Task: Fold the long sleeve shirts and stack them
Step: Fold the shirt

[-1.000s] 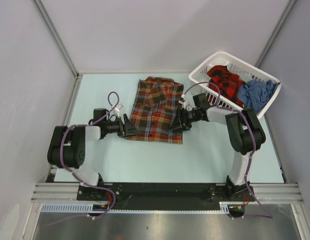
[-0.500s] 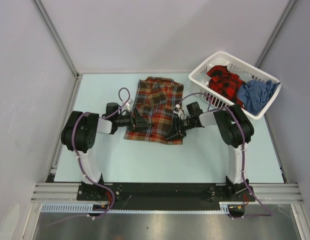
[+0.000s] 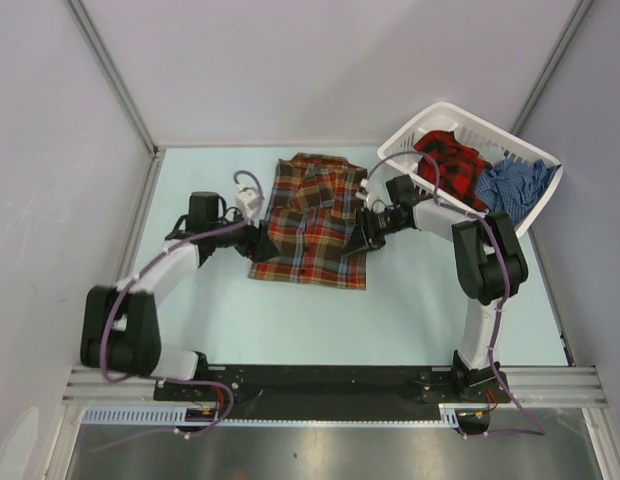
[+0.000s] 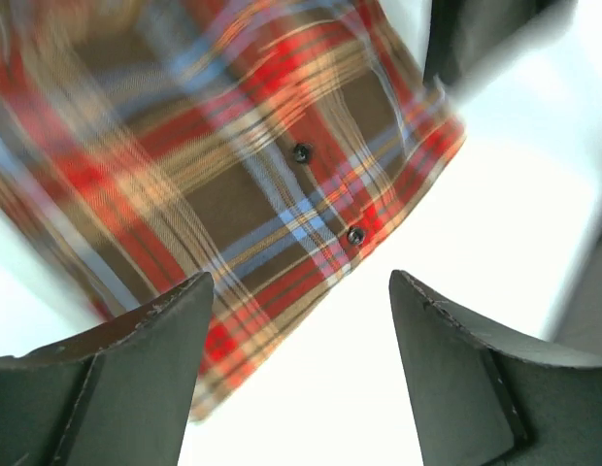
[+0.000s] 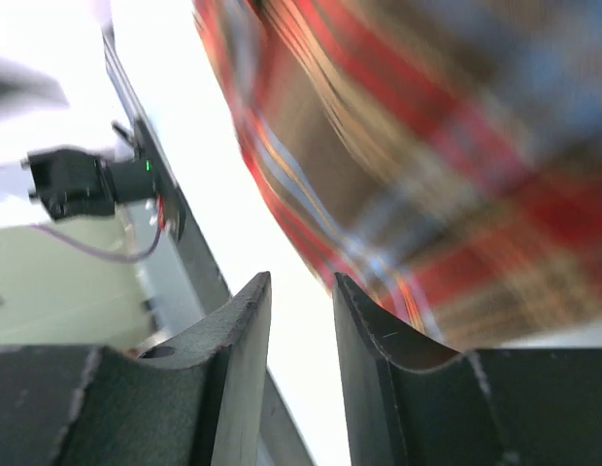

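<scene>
A brown, red-orange and light-blue plaid shirt (image 3: 312, 222) lies folded flat in the middle of the table. My left gripper (image 3: 262, 240) is at its left edge, open; in the left wrist view (image 4: 301, 282) only the shirt's corner (image 4: 233, 165) and bare table show between the fingers. My right gripper (image 3: 358, 237) is at the shirt's right edge. Its jaws stand a narrow gap apart (image 5: 301, 282) with nothing between them, beside the blurred shirt (image 5: 427, 146). A red-and-black shirt (image 3: 452, 160) and a blue checked shirt (image 3: 510, 188) lie crumpled in the basket.
The white plastic laundry basket (image 3: 505, 133) stands at the back right corner, just behind the right arm. Grey walls close in the table on the left, back and right. A metal rail (image 3: 330, 382) carrying both arm bases runs along the near edge.
The right gripper's jaws have narrowed and it has moved up along the shirt's right edge. The left arm has swung and stretched out, its gripper drawing back to the shirt's left edge.
</scene>
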Tool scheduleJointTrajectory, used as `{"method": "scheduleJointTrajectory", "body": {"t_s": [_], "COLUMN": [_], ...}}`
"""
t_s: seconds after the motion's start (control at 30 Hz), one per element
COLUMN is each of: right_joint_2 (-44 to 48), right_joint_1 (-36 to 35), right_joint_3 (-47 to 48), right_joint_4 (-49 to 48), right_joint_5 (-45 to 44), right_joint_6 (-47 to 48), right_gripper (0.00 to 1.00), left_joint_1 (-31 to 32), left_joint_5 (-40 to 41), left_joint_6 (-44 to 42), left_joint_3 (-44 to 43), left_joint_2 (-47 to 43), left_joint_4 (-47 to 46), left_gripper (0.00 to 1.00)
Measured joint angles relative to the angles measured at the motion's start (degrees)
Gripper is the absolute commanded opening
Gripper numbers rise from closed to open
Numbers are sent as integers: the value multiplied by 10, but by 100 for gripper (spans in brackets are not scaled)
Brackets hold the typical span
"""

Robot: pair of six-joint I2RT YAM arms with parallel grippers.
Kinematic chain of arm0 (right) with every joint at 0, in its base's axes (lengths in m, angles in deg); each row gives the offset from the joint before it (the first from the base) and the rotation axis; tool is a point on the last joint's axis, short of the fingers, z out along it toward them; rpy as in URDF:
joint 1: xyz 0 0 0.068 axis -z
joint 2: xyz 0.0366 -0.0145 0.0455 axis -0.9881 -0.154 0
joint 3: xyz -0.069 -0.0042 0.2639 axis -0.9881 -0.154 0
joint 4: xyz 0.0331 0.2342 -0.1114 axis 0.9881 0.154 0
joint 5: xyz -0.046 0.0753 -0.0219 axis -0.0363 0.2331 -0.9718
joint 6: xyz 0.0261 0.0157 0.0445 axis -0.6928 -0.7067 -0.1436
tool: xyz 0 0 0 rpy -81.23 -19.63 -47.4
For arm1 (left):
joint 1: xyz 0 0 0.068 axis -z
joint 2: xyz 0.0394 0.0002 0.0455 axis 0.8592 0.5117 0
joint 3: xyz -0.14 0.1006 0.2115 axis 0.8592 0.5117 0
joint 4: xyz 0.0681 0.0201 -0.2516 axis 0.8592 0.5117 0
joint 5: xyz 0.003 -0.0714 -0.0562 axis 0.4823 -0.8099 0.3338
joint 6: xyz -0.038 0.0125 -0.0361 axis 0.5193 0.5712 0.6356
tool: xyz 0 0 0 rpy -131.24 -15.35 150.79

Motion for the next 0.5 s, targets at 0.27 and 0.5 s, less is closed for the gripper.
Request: {"method": "scheduleJointTrajectory", "body": {"t_s": [0.27,0.5], "right_joint_2": [-57,-182], "right_joint_1": [-38,-79], "right_joint_3": [165,238], "right_joint_4": [-56,-91], "right_joint_5": [-24,-51], "right_joint_6": [-19,-29], "right_gripper": [38,38], "left_joint_1": [283,362], "left_joint_5": [241,387], "left_joint_6": [-365,-504], "left_joint_3": [194,279], "left_joint_2": [-206,-105], "left_joint_4": [-51,-246], "left_gripper": [78,74]}}
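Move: The bottom hem of the folded shirt is my left hand's mark: its middle lies about 7 cm back and 9 cm to the right, some 10 cm below. The hem's left corner is 6 cm back and 3 cm left of that hand. For my right hand, the middle of the shirt is roughly 8 cm ahead, 10 cm left and 5 cm down. The hem's right corner is about 7 cm back and 3 cm right of my right hand. I swing my left hand back off the shirt, nearly 10 cm and some 5 cm to the right, then lower it steeply to the bottom hem, rolling the wrist about 75 degrees so the open fingers straddle the edge. Meanwhile my right hand arcs about 8 cm forward and 9 cm left over the shirt, rising, then sinking towards its middle, fingers staying partly open. ##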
